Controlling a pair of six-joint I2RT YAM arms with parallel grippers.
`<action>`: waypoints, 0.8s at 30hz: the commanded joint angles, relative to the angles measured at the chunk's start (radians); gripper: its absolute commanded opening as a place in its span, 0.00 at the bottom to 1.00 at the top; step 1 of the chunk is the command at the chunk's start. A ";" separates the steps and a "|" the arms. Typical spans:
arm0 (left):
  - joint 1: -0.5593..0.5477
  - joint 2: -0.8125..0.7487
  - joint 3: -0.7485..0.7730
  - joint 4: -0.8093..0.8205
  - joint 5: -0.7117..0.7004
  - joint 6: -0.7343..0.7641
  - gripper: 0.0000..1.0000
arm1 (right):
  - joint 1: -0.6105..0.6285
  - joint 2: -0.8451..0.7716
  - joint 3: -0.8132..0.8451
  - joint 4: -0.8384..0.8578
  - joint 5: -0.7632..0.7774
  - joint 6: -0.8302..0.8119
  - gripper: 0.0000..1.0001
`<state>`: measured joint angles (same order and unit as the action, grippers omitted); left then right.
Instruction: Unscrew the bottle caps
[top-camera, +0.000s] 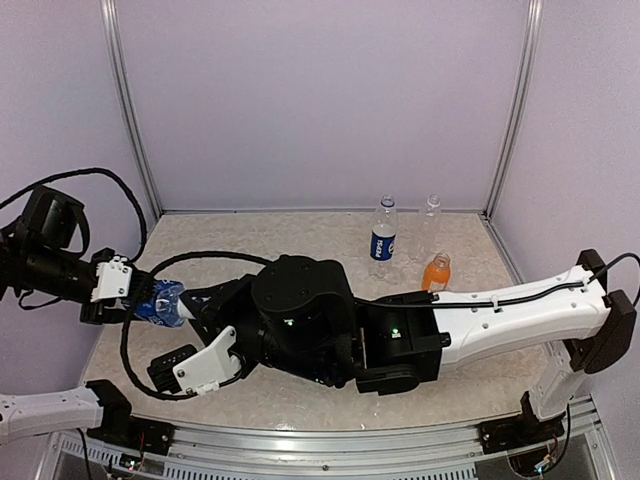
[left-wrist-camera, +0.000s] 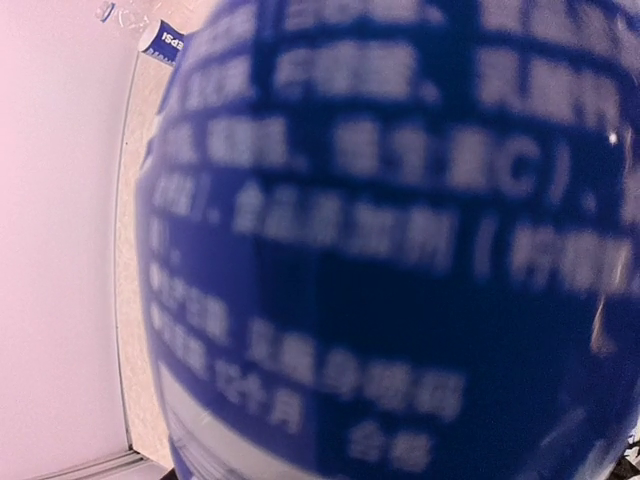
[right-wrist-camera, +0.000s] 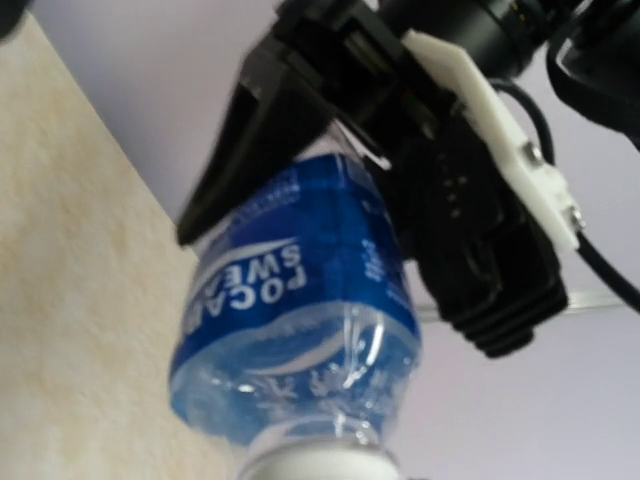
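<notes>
My left gripper (top-camera: 138, 300) is shut on the body of a clear bottle with a dark blue label (top-camera: 160, 302), held tilted above the table's left side. The right wrist view shows this bottle (right-wrist-camera: 295, 320) neck-down, with the left gripper's black fingers (right-wrist-camera: 245, 140) on either side of it. My right gripper (top-camera: 190, 318) is shut at the bottle's neck end, on its cap. Only a whitish rim (right-wrist-camera: 315, 465) shows at the frame's bottom edge, and the rest of the cap is hidden. The blue label (left-wrist-camera: 400, 250) fills the left wrist view.
Three bottles stand at the back of the table: a blue-labelled one (top-camera: 382, 232), a small clear one (top-camera: 432, 208) and a short orange one (top-camera: 436, 271). My right arm (top-camera: 420, 335) stretches across the table's middle. Walls close in the left, back and right.
</notes>
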<state>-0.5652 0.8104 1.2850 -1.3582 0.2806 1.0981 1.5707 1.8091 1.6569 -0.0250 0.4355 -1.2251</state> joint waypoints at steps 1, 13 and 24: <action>-0.015 -0.013 -0.032 0.122 0.149 -0.120 0.44 | -0.023 0.045 -0.032 0.227 0.172 -0.025 0.58; -0.017 -0.042 -0.170 0.530 -0.206 -0.172 0.44 | -0.143 -0.083 0.013 0.035 -0.088 0.780 0.99; -0.027 -0.068 -0.275 0.723 -0.362 -0.085 0.45 | -0.362 -0.039 0.090 -0.060 -0.569 1.527 0.96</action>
<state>-0.5854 0.7528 1.0420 -0.7322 -0.0067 0.9764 1.2613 1.7367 1.6958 -0.0174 0.0422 -0.0505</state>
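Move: The cap of the blue-labelled bottle is already between the right hand's fingers, right at its hand point. The body of that bottle reaches from there about 8 cm to the left and some 5 cm lower, level fore and aft. It sits in the left hand's grip, its middle close to that hand's point, so from the left hand the cap lies roughly 8 cm to the right, about 5 cm higher and hardly 1 cm back. The bottle cap is let go as the right fingers spring wide open, and the right hand rolls back some 70 degrees about the cap's line, undoing its last twist while travelling about 10 cm forward, then also rising some 6 cm, its fingers still around the cap. The left hand keeps its grip and carries the bottle forward about as far, rising slightly, its fingers swinging outward. ##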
